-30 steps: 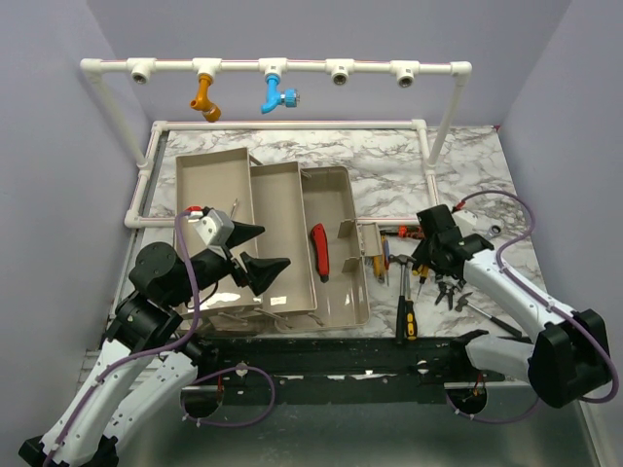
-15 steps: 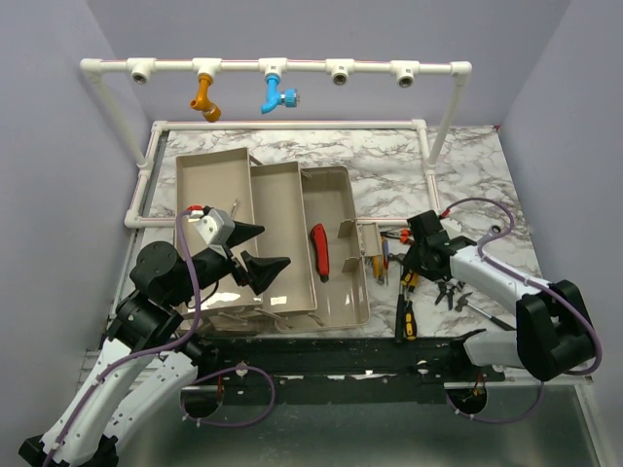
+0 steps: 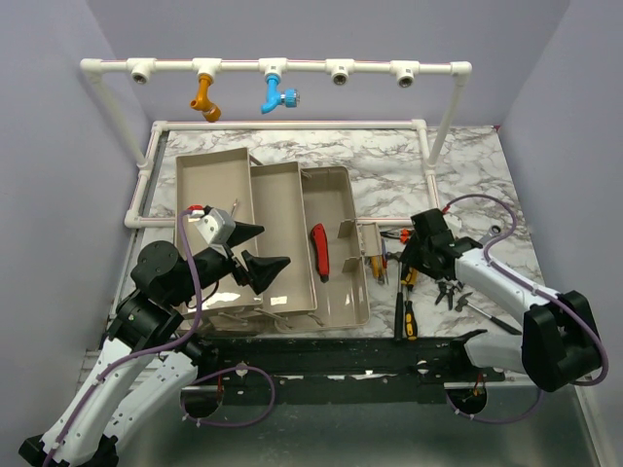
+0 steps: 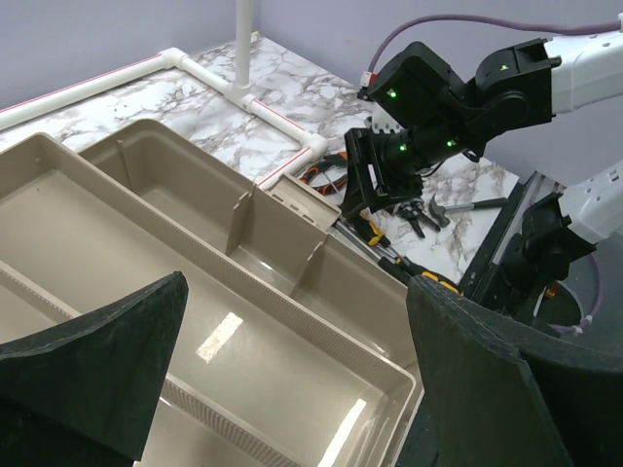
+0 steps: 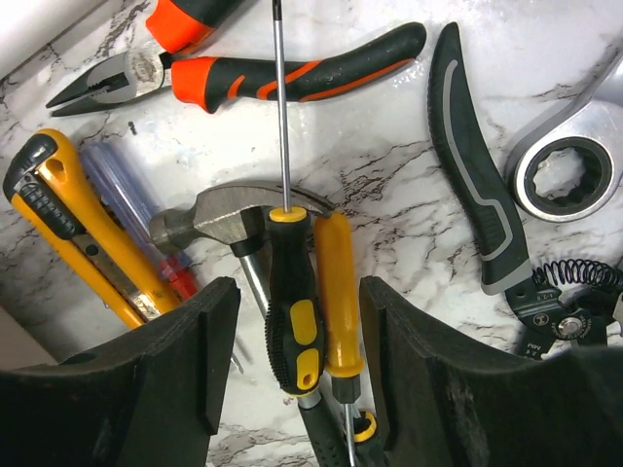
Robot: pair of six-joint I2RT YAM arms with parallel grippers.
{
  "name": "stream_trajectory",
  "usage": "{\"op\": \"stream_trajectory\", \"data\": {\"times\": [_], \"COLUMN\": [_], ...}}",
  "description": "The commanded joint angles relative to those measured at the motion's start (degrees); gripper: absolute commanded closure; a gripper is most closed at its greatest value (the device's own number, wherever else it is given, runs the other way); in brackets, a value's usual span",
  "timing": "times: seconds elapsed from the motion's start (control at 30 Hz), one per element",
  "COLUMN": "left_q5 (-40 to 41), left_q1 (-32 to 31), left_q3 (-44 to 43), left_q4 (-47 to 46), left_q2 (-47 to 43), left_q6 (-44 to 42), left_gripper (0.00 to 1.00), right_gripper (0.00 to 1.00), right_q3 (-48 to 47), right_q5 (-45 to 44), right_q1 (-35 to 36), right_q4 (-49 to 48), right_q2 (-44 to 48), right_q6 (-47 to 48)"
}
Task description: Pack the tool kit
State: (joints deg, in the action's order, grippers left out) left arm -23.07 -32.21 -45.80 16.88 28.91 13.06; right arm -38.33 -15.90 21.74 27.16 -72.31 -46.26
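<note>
The tool kit's beige toolbox [image 3: 282, 170] lies opened out at left-centre, a red-handled tool [image 3: 319, 251] in its right tray. Loose hand tools lie on the marble to its right. My right gripper [image 3: 411, 265] is low over that pile, open. Its fingers [image 5: 185, 350] straddle a black-and-yellow screwdriver handle [image 5: 295, 311] and a yellow-handled screwdriver [image 5: 338, 292], with gaps on both sides. A hammer head [image 5: 209, 222] lies just beyond. My left gripper [image 3: 261, 249] hovers wide open over the toolbox's near trays [image 4: 321, 313], holding nothing.
Orange-and-black pliers [image 5: 292, 73], a yellow utility knife [image 5: 68, 229], grey-handled pliers [image 5: 477, 185] and a ratchet wrench [image 5: 565, 175] surround the screwdrivers. A white pipe frame [image 3: 292, 125] with orange and blue fittings borders the back and left. The black table edge [image 3: 341, 355] runs along the front.
My right arm swung left and nearer over the tool pile early in the second, and its jaws have spread wider since. The left arm has not moved.
</note>
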Motion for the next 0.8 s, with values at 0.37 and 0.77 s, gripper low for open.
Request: {"op": "stream_trajectory", "data": {"times": [0.37,0.77], "left_q5": [0.9,-1.3], "left_q1": [0.1,0.1], "left_q3": [0.0,-0.1], "left_q4": [0.8,0.3], "left_q2": [0.3,1.7], "left_q6": [-0.8,-0.6], "left_gripper": [0.03,0.03], "right_gripper": [0.51,0.79], "right_q3": [3.3,2.2], "right_q5": [5.2,4.7], "right_q1": [-0.1,0.0], "right_q4": [-5.9,-4.1], "right_q2": [-1.9,4.0], "right_q6": [1.9,2.7]}}
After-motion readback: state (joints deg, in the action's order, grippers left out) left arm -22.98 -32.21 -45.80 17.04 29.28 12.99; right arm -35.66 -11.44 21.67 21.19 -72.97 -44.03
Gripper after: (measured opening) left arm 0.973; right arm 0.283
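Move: The black-and-yellow screwdriver's handle lies just beneath the right fingers, about 1 cm ahead, 1 cm left and 2 cm below. The plain yellow screwdriver handle is roughly 1 cm ahead and 1 cm right; the hammer head is some 6 cm ahead and 3 cm left, the orange-black pliers about 13 cm ahead and 2 cm left, all on or near the table. From the left hand, that black-and-yellow handle is roughly 10 cm ahead, 48 cm right and 28 cm below. Shift the half-open right gripper about 1.5 cm left and lower it some 1.5 cm onto the black-and-yellow screwdriver, fingers still slanting down and forward. Close the fingers on the way down until they pinch its handle from both sides, then ease up by about half a centimetre with the grip kept. ##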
